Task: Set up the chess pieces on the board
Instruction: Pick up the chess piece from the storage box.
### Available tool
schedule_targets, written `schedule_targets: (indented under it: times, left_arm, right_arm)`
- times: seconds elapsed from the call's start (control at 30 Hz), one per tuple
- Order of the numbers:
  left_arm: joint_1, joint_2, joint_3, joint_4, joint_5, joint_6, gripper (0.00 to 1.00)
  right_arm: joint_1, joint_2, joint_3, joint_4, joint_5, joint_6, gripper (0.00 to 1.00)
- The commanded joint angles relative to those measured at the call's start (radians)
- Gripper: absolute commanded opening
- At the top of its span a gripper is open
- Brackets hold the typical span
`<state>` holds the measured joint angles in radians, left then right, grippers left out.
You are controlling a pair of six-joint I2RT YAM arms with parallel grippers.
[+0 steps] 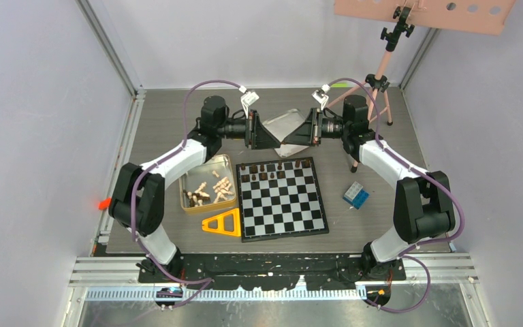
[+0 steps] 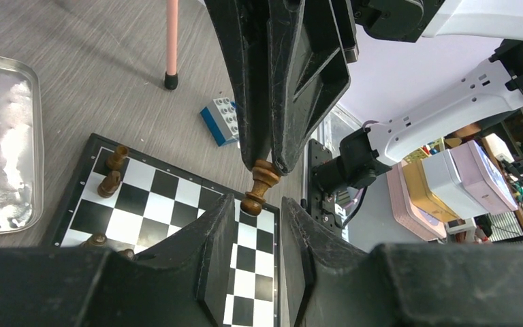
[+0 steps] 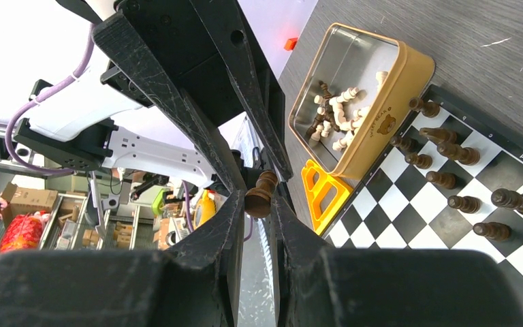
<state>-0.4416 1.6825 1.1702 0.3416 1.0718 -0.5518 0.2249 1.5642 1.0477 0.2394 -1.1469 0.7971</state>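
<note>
My two grippers meet tip to tip above the far edge of the board point(image 1: 282, 204). The right gripper point(image 3: 259, 199) is shut on the base of a dark brown chess piece point(image 3: 263, 191), held level in the air. That same piece point(image 2: 259, 185) points its rounded top into the mouth of my left gripper point(image 2: 259, 203), whose jaws stand open on either side of it with a gap showing. Several dark pieces point(image 1: 272, 170) stand on the board's two far rows. Pale pieces point(image 1: 222, 187) and a few dark ones lie in the gold tin point(image 1: 192, 204).
A yellow triangular block point(image 1: 223, 223) lies left of the board's near corner. A blue toy brick point(image 1: 356, 195) sits to the right. The silver lid point(image 1: 293, 121) lies behind the grippers. A pink tripod point(image 1: 381, 71) stands at the back right.
</note>
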Motion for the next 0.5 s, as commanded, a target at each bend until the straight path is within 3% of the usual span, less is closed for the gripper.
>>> schedule_targets:
  times: [0.0, 0.27, 0.47]
  left_arm:
    - [-0.006, 0.011, 0.016, 0.061, 0.027, -0.026, 0.32]
    - [-0.009, 0.027, 0.030, 0.088, 0.039, -0.062, 0.22]
    - [-0.011, 0.034, 0.039, 0.088, 0.053, -0.069, 0.03]
  right_arm:
    - [-0.006, -0.032, -0.003, 0.051, -0.012, 0.008, 0.12]
    - [-0.006, -0.027, -0.008, 0.054, -0.011, 0.005, 0.12]
    - [-0.006, -0.027, -0.008, 0.042, -0.011, -0.012, 0.16]
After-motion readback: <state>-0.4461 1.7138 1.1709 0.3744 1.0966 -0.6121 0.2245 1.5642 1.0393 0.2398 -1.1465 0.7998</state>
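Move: The dark chess piece sticks out of the right hand's fingertips, its middle about 1 cm to that hand's left. From the left hand it lies about 1 cm to the right and 1 cm lower, between and just beyond the open fingertips. The chessboard's middle is some 8 cm back from the left hand, straight in line sideways, and 20 cm below. The metal tray is about 13 cm ahead and 4 cm to the right; the storage box is roughly 22 cm left and 3 cm back. The chess piece's free end is what the left hand closes on: its fingers, about a third open at first, shut most of the way around it while the hand eases barely 1 cm down and to the right, further onto the piece. The right hand stays in place and keeps its hold on the other end. ##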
